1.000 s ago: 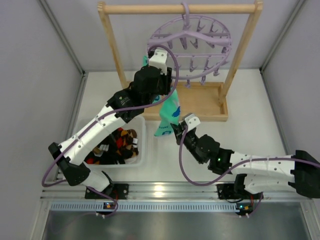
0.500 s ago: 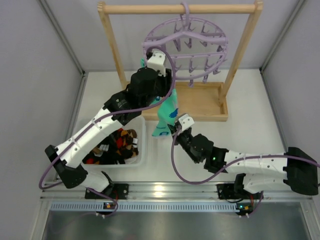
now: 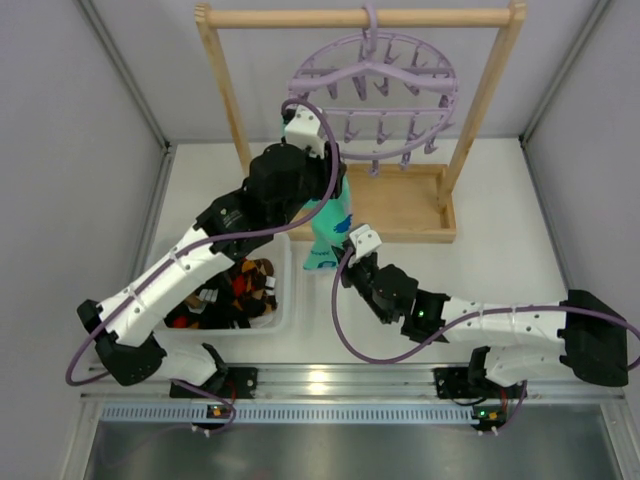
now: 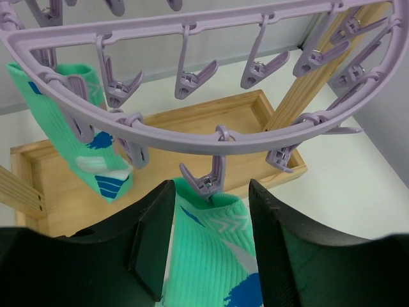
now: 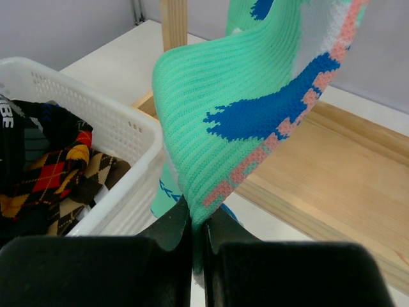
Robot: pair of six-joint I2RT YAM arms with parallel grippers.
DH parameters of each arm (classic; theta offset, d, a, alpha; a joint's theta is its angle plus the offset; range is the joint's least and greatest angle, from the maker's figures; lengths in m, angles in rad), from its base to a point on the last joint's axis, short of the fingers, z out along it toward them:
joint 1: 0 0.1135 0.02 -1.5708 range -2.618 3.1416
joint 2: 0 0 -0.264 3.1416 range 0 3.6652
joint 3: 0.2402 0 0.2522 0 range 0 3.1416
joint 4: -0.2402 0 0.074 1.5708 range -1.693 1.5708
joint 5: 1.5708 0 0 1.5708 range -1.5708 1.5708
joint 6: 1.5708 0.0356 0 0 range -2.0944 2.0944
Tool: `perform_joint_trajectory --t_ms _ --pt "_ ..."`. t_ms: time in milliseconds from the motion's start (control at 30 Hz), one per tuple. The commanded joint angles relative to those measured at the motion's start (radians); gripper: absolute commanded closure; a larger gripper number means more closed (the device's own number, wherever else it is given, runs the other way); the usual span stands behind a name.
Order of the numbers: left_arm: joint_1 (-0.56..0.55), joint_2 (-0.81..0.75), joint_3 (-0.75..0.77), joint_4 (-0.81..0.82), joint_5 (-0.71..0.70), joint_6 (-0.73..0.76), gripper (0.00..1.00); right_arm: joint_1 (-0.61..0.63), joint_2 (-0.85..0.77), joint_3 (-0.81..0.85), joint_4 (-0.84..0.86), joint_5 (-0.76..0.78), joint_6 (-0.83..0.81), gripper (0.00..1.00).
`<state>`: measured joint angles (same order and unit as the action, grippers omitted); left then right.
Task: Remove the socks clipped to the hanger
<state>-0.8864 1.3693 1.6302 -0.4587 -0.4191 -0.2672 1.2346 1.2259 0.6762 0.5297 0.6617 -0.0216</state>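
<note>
The lavender hanger (image 3: 375, 90) hangs by its hook from the wooden rail, and its ring (image 4: 192, 131) crosses the left wrist view. One teal-mint sock (image 3: 330, 222) dangles from a clip (image 4: 208, 182) at the ring's near edge. My left gripper (image 4: 211, 214) is open, its fingers standing on either side of that sock's cuff (image 4: 204, 262) just below the clip. My right gripper (image 5: 198, 224) is shut on the sock's lower end (image 5: 230, 96), in front of the frame. A second teal sock (image 4: 77, 121) stays clipped further left.
A white basket (image 3: 285, 300) at the left holds argyle and dark socks (image 3: 240, 285); its rim (image 5: 121, 134) is close to my right gripper. The wooden frame's base tray (image 3: 410, 215) lies right behind the hanging sock, with posts either side.
My left gripper's fingers have spread wider around the sock's cuff. Both arms have shifted a little left, and the hanger has swung from tilted back toward level.
</note>
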Motion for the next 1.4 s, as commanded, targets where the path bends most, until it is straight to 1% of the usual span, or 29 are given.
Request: perform_joint_trajectory --t_ms 0,133,333,467,500,600,667,700,800,833,933,1067,1133,1267,1333,1367 --pt "-0.006 0.034 0.025 0.051 -0.058 0.006 0.46 0.014 -0.020 0.045 0.018 -0.010 0.015 1.00" --pt "-0.006 0.074 0.036 0.052 -0.122 0.010 0.45 0.019 -0.043 0.034 0.018 -0.025 0.015 1.00" --pt "-0.005 0.137 0.072 0.061 -0.132 0.020 0.45 0.029 -0.055 0.031 0.016 -0.033 0.015 1.00" --pt "-0.005 0.149 0.083 0.069 -0.184 0.032 0.45 0.035 -0.054 0.026 0.016 -0.033 0.015 1.00" --pt "-0.005 0.149 0.083 0.074 -0.191 0.037 0.48 0.035 -0.055 0.025 0.018 -0.033 0.015 1.00" --pt "-0.003 0.145 0.079 0.080 -0.216 0.042 0.50 0.037 -0.063 0.017 0.021 -0.033 0.015 1.00" --pt "0.000 0.140 0.072 0.091 -0.201 0.045 0.59 0.039 -0.065 0.014 0.021 -0.036 0.017 1.00" --pt "0.004 0.139 0.069 0.098 -0.190 0.049 0.66 0.040 -0.069 0.013 0.021 -0.036 0.015 1.00" --pt "0.006 0.142 0.068 0.117 -0.167 0.059 0.71 0.045 -0.075 0.005 0.020 -0.034 0.045 1.00" --pt "0.006 0.143 0.069 0.123 -0.162 0.062 0.78 0.045 -0.075 -0.001 0.018 -0.033 0.048 1.00" --pt "0.006 0.146 0.074 0.124 -0.153 0.059 0.84 0.046 -0.086 -0.018 0.015 -0.025 0.055 1.00" --pt "0.006 0.137 0.068 0.124 -0.153 0.054 0.89 0.049 -0.115 -0.064 0.007 -0.019 0.081 1.00" --pt "0.006 0.131 0.063 0.124 -0.155 0.056 0.89 0.055 -0.141 -0.102 0.004 -0.014 0.104 1.00" --pt "0.007 0.125 0.065 0.124 -0.147 0.052 0.93 0.058 -0.199 -0.155 -0.010 -0.001 0.138 1.00" --pt "0.007 0.123 0.065 0.124 -0.138 0.048 0.93 0.057 -0.216 -0.174 -0.016 -0.001 0.150 1.00" --pt "0.007 0.122 0.063 0.124 -0.112 0.045 0.88 0.057 -0.227 -0.178 -0.028 -0.001 0.155 1.00"
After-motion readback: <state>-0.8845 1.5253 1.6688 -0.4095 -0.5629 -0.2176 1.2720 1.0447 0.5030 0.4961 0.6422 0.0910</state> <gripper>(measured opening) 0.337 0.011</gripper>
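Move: Some 4 cm ahead, 4 cm below and 1 cm right of the open left fingers is the clip that holds the teal sock; an empty clip stands about 6 cm to the right of it, level with it in reach. The other teal sock hangs roughly 13 cm ahead and 7 cm left of that hand. From the right hand, already pinching the sock's lower end, the clip is about 13 cm up, 6 ahead and 2 left; the basket lies around 26 cm left, 5 ahead and 14 lower. Reaching forward and down about 4 cm each onto the sock's clip, with a slight counter-clockwise turn, the left hand partly closes its fingers around it and keeps squeezing. The right hand keeps its pinch on the sock, eases up and back 1 to 2 cm, then, with the clip squeezed, draws down, right and back some 5 cm, away from the hanger. ##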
